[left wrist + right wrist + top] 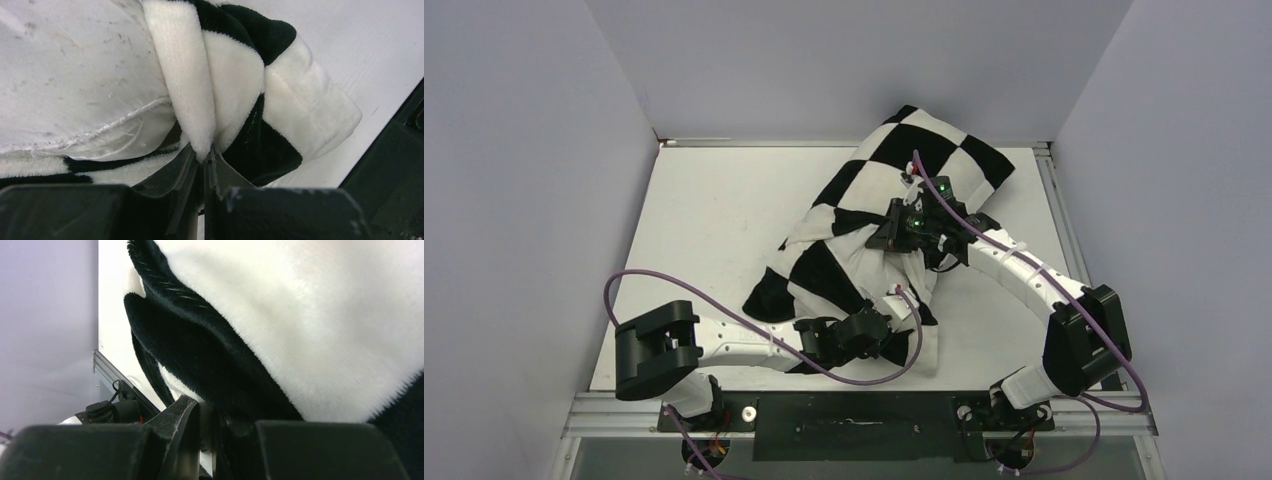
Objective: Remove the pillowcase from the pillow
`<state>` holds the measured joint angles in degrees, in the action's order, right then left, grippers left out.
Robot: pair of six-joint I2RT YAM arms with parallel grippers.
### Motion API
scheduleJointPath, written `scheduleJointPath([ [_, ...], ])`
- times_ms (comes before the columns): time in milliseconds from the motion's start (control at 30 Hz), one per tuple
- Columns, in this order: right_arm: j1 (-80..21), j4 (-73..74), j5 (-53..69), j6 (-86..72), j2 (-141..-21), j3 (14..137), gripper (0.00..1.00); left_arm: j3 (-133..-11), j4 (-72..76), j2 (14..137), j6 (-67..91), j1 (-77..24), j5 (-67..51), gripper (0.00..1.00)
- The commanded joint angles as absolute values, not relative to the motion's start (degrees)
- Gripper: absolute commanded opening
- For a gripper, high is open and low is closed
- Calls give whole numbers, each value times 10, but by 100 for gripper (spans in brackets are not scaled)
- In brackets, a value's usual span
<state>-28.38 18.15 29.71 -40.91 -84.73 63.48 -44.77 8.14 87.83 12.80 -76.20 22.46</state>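
Observation:
The black-and-white checkered pillowcase (894,165) lies bunched across the middle of the table, from the back right down to the front. My left gripper (892,318) is at its near end, shut on a plush white fold of the pillowcase (200,100); the jaws (206,155) pinch it tight. The plain white pillow (75,65), with a stitched seam, shows beside that fold in the left wrist view. My right gripper (886,232) sits on the middle of the bundle, shut on a black fold of the pillowcase (200,350), with the jaws (215,412) closed on it.
The white table (714,210) is walled at the left, back and right. A metal rail (864,405) runs along the near edge with the arm bases. Purple cables (724,310) loop over the left arm and the bundle.

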Motion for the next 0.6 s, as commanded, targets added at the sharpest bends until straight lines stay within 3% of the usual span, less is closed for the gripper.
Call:
scheduleJointPath([
  [0, -250, -10, 289, -434, -792, 724, 5, -452, 34, 900, 169, -793, 157, 8],
  [567, -224, 51, 309, -412, -805, 798, 5, -440, 23, 908, 193, -793, 201, 10],
])
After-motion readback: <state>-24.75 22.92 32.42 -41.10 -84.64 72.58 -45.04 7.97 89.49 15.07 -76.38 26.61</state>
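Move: My right hand already pinches the bare white pillow; the bulge hanging from it centres roughly 6 cm back, 1 cm right and 7 cm below. The pillowcase rim in my left fingers is some 14 cm back, 3 cm right and 10 cm below my right hand, and the case's far end 24 cm ahead, 12 cm right, 12 cm below. From my left hand the bulge lies about 8 cm ahead, 2 cm left, 3 cm up; the near flap 4 cm back, 6 cm right, 5 cm below. I lift the pinched pillow with my right hand, about 5 cm up and half as far forward, away from the case's rim and gathering pace as I go, fingers staying shut. My left hand keeps the rim pinched low down as an anchor, easing only about 1 cm forward and slightly down. ##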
